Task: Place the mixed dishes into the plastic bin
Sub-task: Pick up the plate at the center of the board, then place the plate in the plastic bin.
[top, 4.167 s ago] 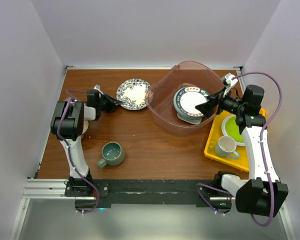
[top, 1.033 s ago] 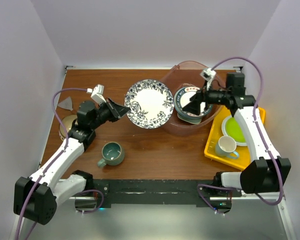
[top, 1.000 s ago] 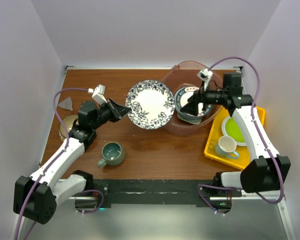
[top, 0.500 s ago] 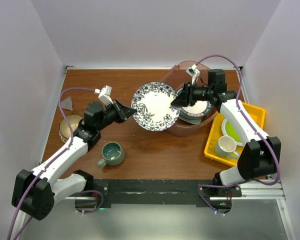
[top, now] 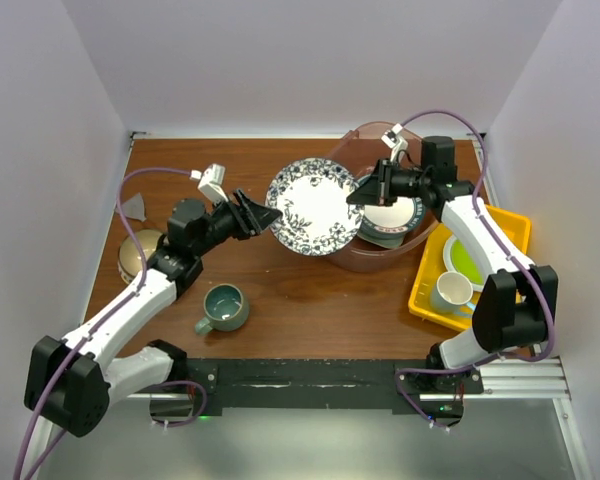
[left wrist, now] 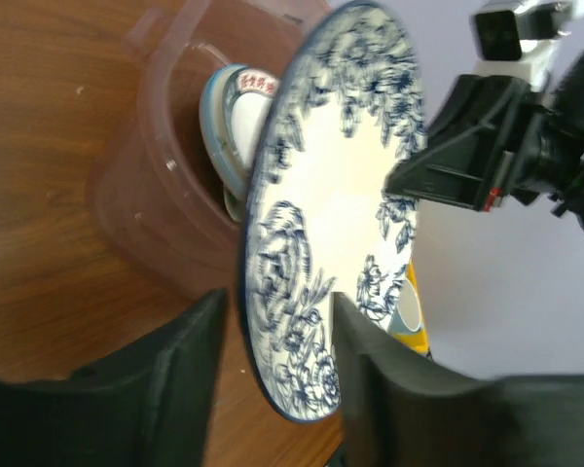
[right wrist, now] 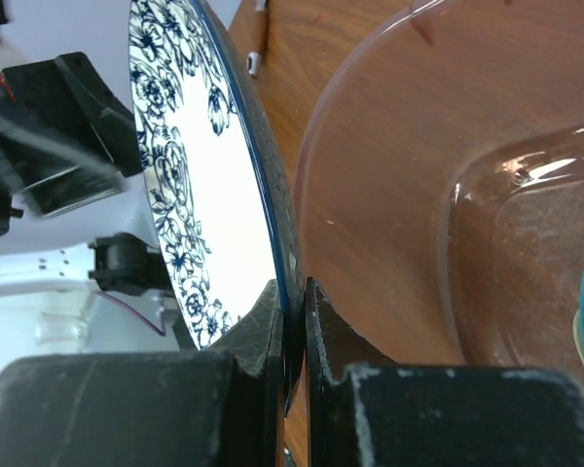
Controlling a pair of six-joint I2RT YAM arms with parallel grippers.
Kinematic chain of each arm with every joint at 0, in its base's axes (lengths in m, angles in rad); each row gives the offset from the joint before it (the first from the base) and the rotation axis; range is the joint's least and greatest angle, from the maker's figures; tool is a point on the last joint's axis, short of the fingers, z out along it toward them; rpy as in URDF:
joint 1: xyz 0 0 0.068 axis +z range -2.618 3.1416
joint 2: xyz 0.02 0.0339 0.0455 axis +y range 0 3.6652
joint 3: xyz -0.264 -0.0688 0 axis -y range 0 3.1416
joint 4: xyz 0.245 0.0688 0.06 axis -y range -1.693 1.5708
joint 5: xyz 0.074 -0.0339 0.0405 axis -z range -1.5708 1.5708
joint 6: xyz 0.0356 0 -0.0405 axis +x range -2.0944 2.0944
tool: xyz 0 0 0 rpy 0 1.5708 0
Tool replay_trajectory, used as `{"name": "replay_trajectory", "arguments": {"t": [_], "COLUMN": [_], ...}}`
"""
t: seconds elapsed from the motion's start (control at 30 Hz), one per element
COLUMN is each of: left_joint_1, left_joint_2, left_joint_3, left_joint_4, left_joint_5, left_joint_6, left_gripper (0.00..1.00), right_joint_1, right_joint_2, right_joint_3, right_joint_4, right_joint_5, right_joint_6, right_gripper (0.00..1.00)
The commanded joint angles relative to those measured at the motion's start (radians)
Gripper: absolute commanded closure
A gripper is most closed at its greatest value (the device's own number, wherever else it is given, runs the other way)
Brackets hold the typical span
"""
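A blue-patterned plate (top: 315,206) hangs on edge above the table, just left of the plastic bin (top: 342,256). My right gripper (top: 356,197) is shut on its right rim; in the right wrist view the fingers (right wrist: 273,321) pinch the plate (right wrist: 195,195) tightly. My left gripper (top: 270,215) stands open, its fingers (left wrist: 200,331) either side of the plate's (left wrist: 331,224) left rim with a gap showing. Several stacked dishes (top: 390,215) lie inside the bin. A grey-teal mug (top: 223,307) sits on the table at the near left.
A yellow tray (top: 502,228) at the right holds a lime-green plate (top: 467,258) and a white mug (top: 450,292). A tan bowl (top: 140,255) and a small clear piece (top: 132,207) sit at the table's left edge, beside my left arm.
The plate moved right toward the bin. My right gripper came in and shut on its right rim, while my left gripper's jaws opened off the left rim.
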Motion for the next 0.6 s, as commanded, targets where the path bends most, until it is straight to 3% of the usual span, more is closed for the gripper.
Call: {"name": "replay_trajectory", "arguments": {"t": [0.0, 0.1, 0.3, 0.57], "left_joint_1": [-0.004, 0.008, 0.017, 0.017], "left_joint_2": [-0.072, -0.110, -0.201, -0.343], "left_joint_3": [0.135, 0.198, 0.276, 0.141], "left_joint_4": [0.016, -0.122, -0.407, -0.458], "left_joint_5": [0.005, -0.067, -0.300, -0.525], "left_joint_6": [0.137, 0.265, 0.551, 0.714], "left_gripper": [0.24, 0.13, 0.00, 0.00], "right_joint_1": [-0.103, -0.170, -0.299, -0.361], "right_joint_2": [-0.033, -0.035, -0.033, 0.004], "right_joint_3": [0.010, 0.010, 0.013, 0.061], "right_joint_4": [0.184, 0.234, 0.262, 0.113], "right_joint_5": [-0.135, -0.187, -0.190, -0.083], "right_joint_6": [0.173, 0.221, 0.227, 0.055], "right_gripper": [1.00, 1.00, 1.00, 1.00]}}
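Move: The patterned plate is pinched by its right rim in the right hand, its middle about 9 cm to that hand's left, 2 cm back and level. The stack of plates in the plastic bin lies about 12 cm to the right hand's right and some 17 cm below; the green plate is about 35 cm right, 14 cm back and 21 cm below. From the left hand, whose fingers have already parted, the patterned plate's middle is about 9 cm right and 2 cm ahead, level. Keeping its pinch on the rim, the right hand draws the patterned plate out of the left hand's reach and carries it about 12 cm to the right and some 5 cm forward, over the bin and its stack, swinging clockwise nearly 20 degrees and staying high. The left hand meanwhile spreads its half-open fingers fully and clears the opposite rim, lifting straight up first, then swinging left to end about 10 cm over and 9 cm higher, tipping its fingers up and rolling as it backs away. ##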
